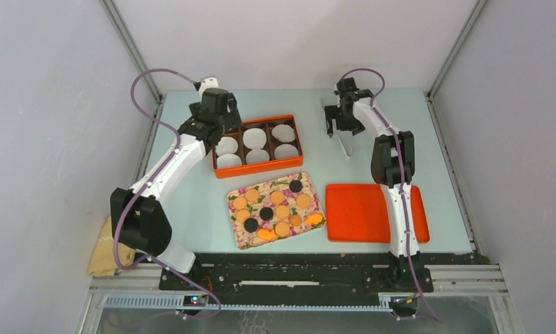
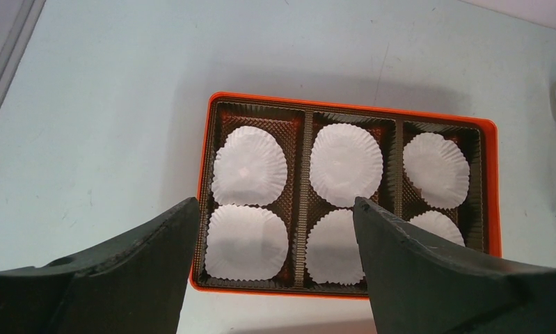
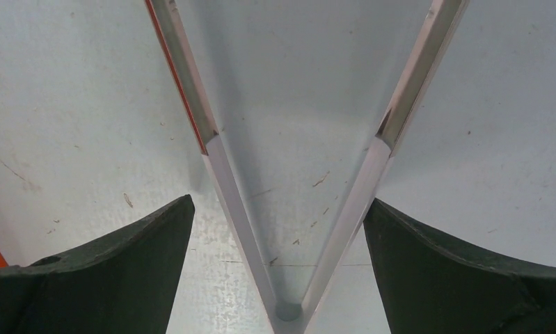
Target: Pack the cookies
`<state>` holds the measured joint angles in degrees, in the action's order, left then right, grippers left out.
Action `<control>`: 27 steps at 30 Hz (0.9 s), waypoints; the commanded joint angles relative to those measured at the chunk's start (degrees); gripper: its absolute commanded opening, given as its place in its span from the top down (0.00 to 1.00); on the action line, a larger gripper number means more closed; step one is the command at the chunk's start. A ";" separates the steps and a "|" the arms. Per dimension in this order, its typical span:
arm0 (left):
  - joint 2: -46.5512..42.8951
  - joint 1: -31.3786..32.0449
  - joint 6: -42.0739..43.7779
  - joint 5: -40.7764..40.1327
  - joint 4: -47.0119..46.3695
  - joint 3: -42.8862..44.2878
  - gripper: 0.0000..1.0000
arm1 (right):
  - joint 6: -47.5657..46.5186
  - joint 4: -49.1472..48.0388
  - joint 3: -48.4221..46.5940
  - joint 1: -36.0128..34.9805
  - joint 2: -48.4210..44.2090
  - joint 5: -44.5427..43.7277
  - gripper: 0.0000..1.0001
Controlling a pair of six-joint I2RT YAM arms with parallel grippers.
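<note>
The cookies (image 1: pixel 278 197), golden-orange with a few dark ones, lie flat on a floral tray (image 1: pixel 239 239) at the table's front middle. Behind it stands an orange box (image 1: pixel 257 168) with a brown insert and white paper liners (image 1: pixel 284 132); no cookie lies in it. My left gripper (image 1: pixel 207 129) hangs open over the box's left end. In the left wrist view, the left gripper (image 2: pixel 275 205) frames the liners (image 2: pixel 346 164) in the box (image 2: pixel 344 106). My right gripper (image 1: pixel 335 120) is open above silver tongs (image 1: pixel 346 142). From the right wrist, the right gripper (image 3: pixel 278 202) straddles the V of the tongs (image 3: pixel 229 188).
An orange lid (image 1: pixel 358 212) lies flat at the front right, under the right arm. A tan cloth (image 1: pixel 104 254) sits off the table's front left corner. Grey walls and metal frame posts close in the table on three sides.
</note>
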<state>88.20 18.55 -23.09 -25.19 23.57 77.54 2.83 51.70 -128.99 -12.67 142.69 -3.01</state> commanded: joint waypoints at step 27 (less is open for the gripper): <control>1.71 2.14 1.56 11.46 -6.35 6.06 0.17 | 2.39 -4.41 18.55 -3.76 -17.54 -9.98 0.72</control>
<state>88.53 19.51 -22.96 -17.37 19.73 76.82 4.60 49.78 -114.13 -15.88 134.34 -13.17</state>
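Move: The tongs lie open in a V between the right fingers, their middle about 5 cm ahead and about level with the hand in height, the joint nearer the robot. From there the box with paper cups is some 29 cm left and 4 cm back; the red lid is about 33 cm back and 7 cm right. From the left hand, the tongs are roughly 15 cm ahead, 37 cm right and 20 cm down. Closing its fingers by nearly half, the right hand rolls its left side down about 10 degrees and pinches both handles of the tongs together. Still low and nearly level, it then draws back about 4 cm and a little right, picking up speed, with the tongs in its grip. The left hand, empty and open, drifts some 3 cm right towards the tongs, turning slightly clockwise. ##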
